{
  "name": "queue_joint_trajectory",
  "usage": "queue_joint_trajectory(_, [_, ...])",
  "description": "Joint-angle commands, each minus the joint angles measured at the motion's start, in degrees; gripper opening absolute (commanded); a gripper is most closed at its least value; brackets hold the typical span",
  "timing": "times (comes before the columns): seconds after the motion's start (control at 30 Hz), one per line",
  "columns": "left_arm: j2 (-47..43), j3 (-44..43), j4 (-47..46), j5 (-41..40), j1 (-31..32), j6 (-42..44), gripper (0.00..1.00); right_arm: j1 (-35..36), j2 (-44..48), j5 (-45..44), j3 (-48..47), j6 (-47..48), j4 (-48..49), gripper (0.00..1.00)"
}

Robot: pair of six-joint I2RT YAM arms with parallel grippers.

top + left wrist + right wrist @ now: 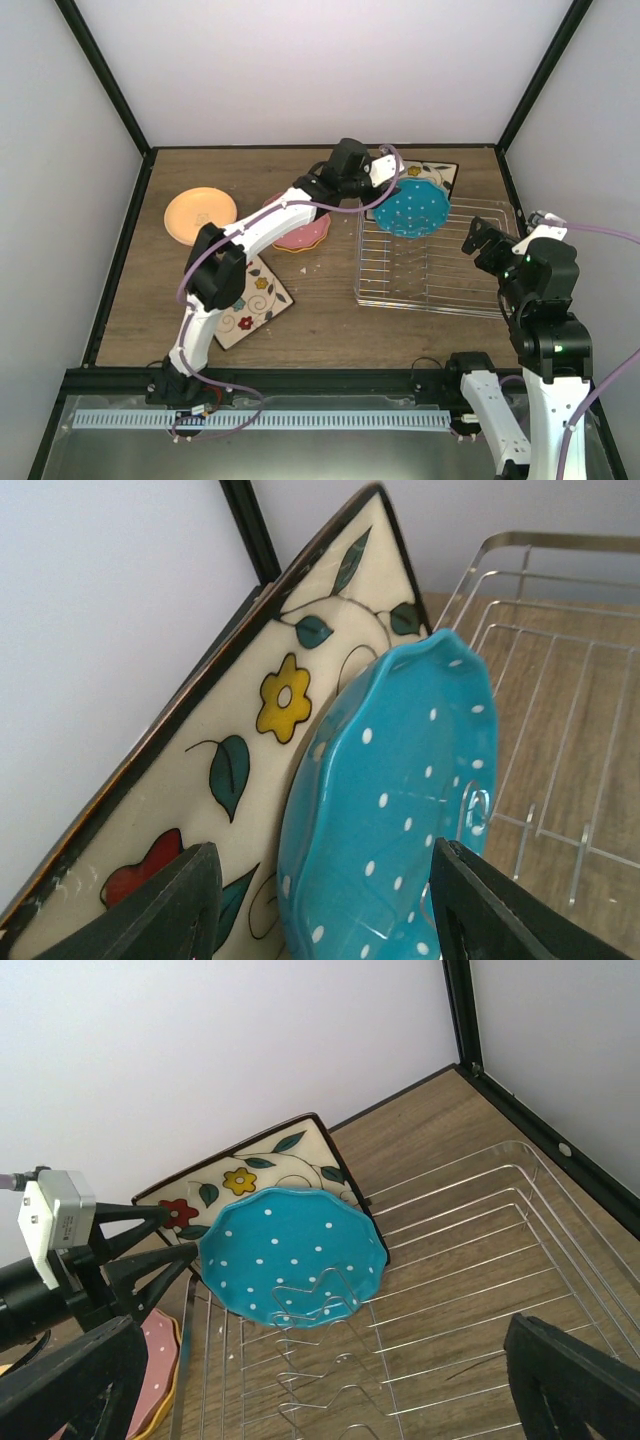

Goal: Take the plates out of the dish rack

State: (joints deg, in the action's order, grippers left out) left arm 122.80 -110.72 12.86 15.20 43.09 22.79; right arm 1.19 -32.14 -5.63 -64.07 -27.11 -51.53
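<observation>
A white-dotted teal plate leans upright in the back left of the silver wire dish rack. Right behind it stands a square cream flower-patterned plate. My left gripper is open at the teal plate's left rim. In the left wrist view the teal plate lies between my fingers, and the square plate is behind it. My right gripper is open and empty above the rack's right side. From its view I see the teal plate, the square plate and the left gripper.
On the table to the left lie an orange plate, a stack topped by a dotted dark pink plate and a second square flower-patterned plate. The rest of the rack holds only bare tines. Walls close in at the back and sides.
</observation>
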Motion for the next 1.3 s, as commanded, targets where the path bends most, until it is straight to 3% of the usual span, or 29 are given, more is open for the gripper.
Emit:
queue_joint_trajectory(0.0, [2.2,-3.6,-1.4,-2.8,0.8,2.6,0.59,-0.3,-0.2,-1.6,-2.9,-0.2,-1.5,1.00])
queue_joint_trajectory(0.67, [11.4,-7.5,-1.1,-4.1,0.9,3.2,0.55,-0.3,-1.1,-2.1,-6.9,0.5,-5.0,1.00])
queue_joint_trajectory(0.77, [12.5,-8.4,-0.7,-4.5,1.1,2.6,0.45,-0.3,-1.4,-2.0,-7.6,0.6,-5.5,1.00])
queue_joint_trajectory(0.97, [12.1,-8.4,-1.1,-6.0,1.8,1.7,0.06,-0.3,-1.3,-2.1,-8.1,0.6,-6.4,1.00])
queue_joint_trajectory(1.27, [6.2,-9.7,-2.7,-8.4,2.8,-0.9,0.04,-0.3,-0.5,-1.3,-6.3,0.5,-5.9,1.00])
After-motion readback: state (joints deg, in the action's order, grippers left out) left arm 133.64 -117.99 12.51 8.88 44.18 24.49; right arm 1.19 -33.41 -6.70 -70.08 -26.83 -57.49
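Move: Some 9 cm to the right of the left hand, about 3 cm farther out and 8 cm lower, stands the middle of the teal plate in the rack. The floral square plate stands right behind it, about 4 cm beyond the teal plate and level with it sideways. The pink plate lies on the table some 17 cm left of the hand, 2 cm back and 20 cm down. From the right hand, the teal plate is roughly 26 cm ahead, 17 cm left and 19 cm below. Sinking about 6 cm while easing some 3 cm forward and a little to the right, the left hand brings its half-open fingers down over the teal plate's left rim, one finger going in between it and the floral square plate. The drop quickens midway, then the hand nearly stops and the fingers close, pinching the rim. ##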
